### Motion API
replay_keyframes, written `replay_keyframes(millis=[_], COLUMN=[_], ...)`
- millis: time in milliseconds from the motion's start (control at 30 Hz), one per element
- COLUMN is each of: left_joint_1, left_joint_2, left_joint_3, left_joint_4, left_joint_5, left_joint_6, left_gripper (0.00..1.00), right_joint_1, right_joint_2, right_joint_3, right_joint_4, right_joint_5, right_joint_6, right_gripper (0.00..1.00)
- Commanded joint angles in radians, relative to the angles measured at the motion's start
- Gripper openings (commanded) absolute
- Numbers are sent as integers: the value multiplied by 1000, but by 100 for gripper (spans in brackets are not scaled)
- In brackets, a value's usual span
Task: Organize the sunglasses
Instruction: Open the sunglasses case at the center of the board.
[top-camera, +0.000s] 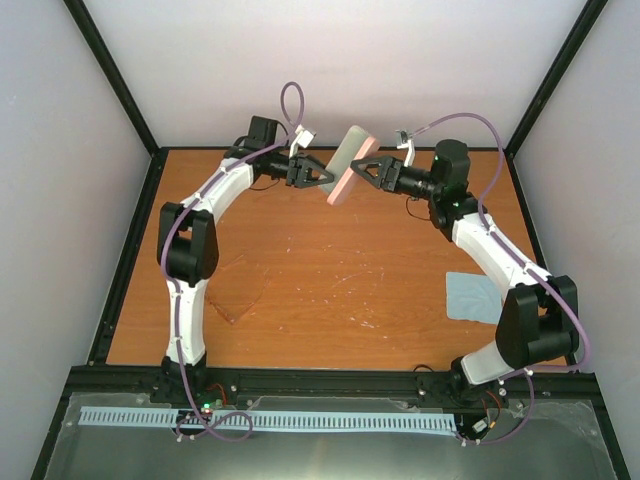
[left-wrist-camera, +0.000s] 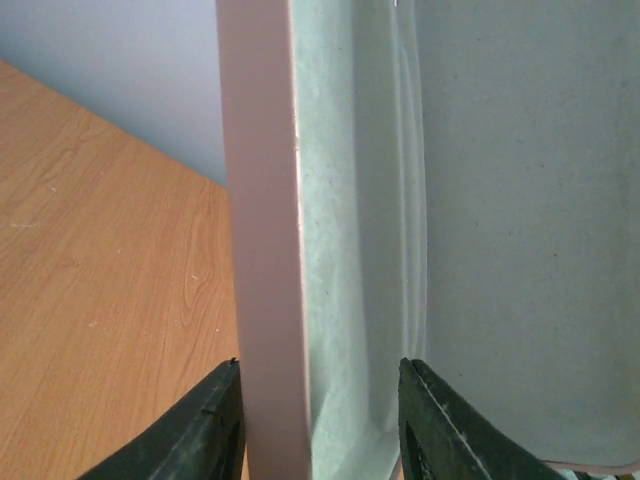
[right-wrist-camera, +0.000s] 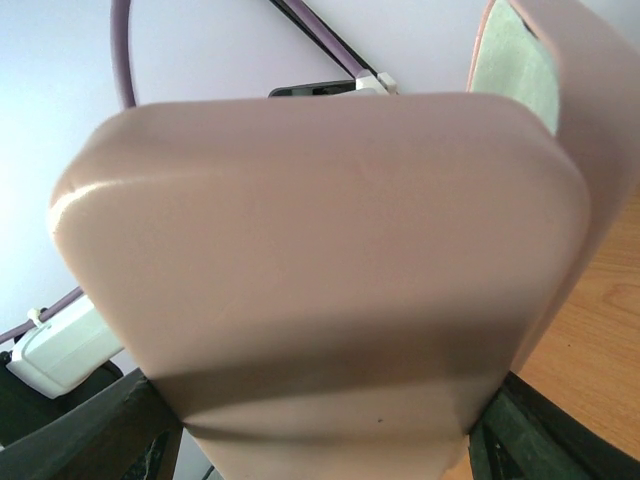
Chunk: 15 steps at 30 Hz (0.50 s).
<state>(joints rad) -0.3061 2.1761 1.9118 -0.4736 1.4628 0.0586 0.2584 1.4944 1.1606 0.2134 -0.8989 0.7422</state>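
A pale pink case (top-camera: 351, 163) is held up in the air over the far middle of the table, its lid open and its pale green lining (left-wrist-camera: 350, 250) showing. My right gripper (top-camera: 362, 170) is shut on the case (right-wrist-camera: 320, 250), which fills the space between its jaws (right-wrist-camera: 325, 400). My left gripper (top-camera: 325, 178) meets the case from the left. Its open jaws (left-wrist-camera: 320, 365) straddle the case's pink wall (left-wrist-camera: 262, 250), one finger (left-wrist-camera: 215, 420) against the outside and the other inside by the lining. The sunglasses (top-camera: 238, 292) lie on the wood at the near left, by the left arm.
A light blue cloth (top-camera: 474, 297) lies flat at the near right of the wooden table (top-camera: 340, 270), beside the right arm's elbow. Black frame posts and pale walls stand round the table on three sides.
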Motion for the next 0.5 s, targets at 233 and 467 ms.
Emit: replay_keyframes(millis=[233, 467], left_joint_1=[-8, -8], left_joint_2=[10, 4], left_joint_3=[19, 81], left_joint_4=[45, -29], left_joint_5=[16, -20], left_joint_6=[-44, 18], left_gripper=[1, 1], right_joint_1=[6, 9], right_joint_2=[11, 21], right_joint_3=[41, 44], right_joint_4=[36, -8], right_joint_5=[-2, 23], right_joint_6=[-10, -24], right_gripper=[5, 27])
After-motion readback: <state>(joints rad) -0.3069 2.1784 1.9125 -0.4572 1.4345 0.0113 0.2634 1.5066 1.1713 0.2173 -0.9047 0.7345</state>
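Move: The rim of the open sunglasses case's lower half already stands between the left fingers, about 1 cm to the right of the hand point and 1 cm below. The case's upright half, held by the right gripper, has its middle some 5 cm right, 1 cm ahead and 3 cm above. The right fingertips are about 5 cm right, 3 cm ahead and 4 cm above. From the right hand, that rim is about 4 cm left, 3 cm back and 5 cm below. Keep the left gripper where it is, pointing right at the open case, with no more than about half a centimetre of forward drift, and close its fingers from half open to nearly shut, one below and one above, so they pinch the lower half's pink rim. Hold the upright half still with the right gripper. ##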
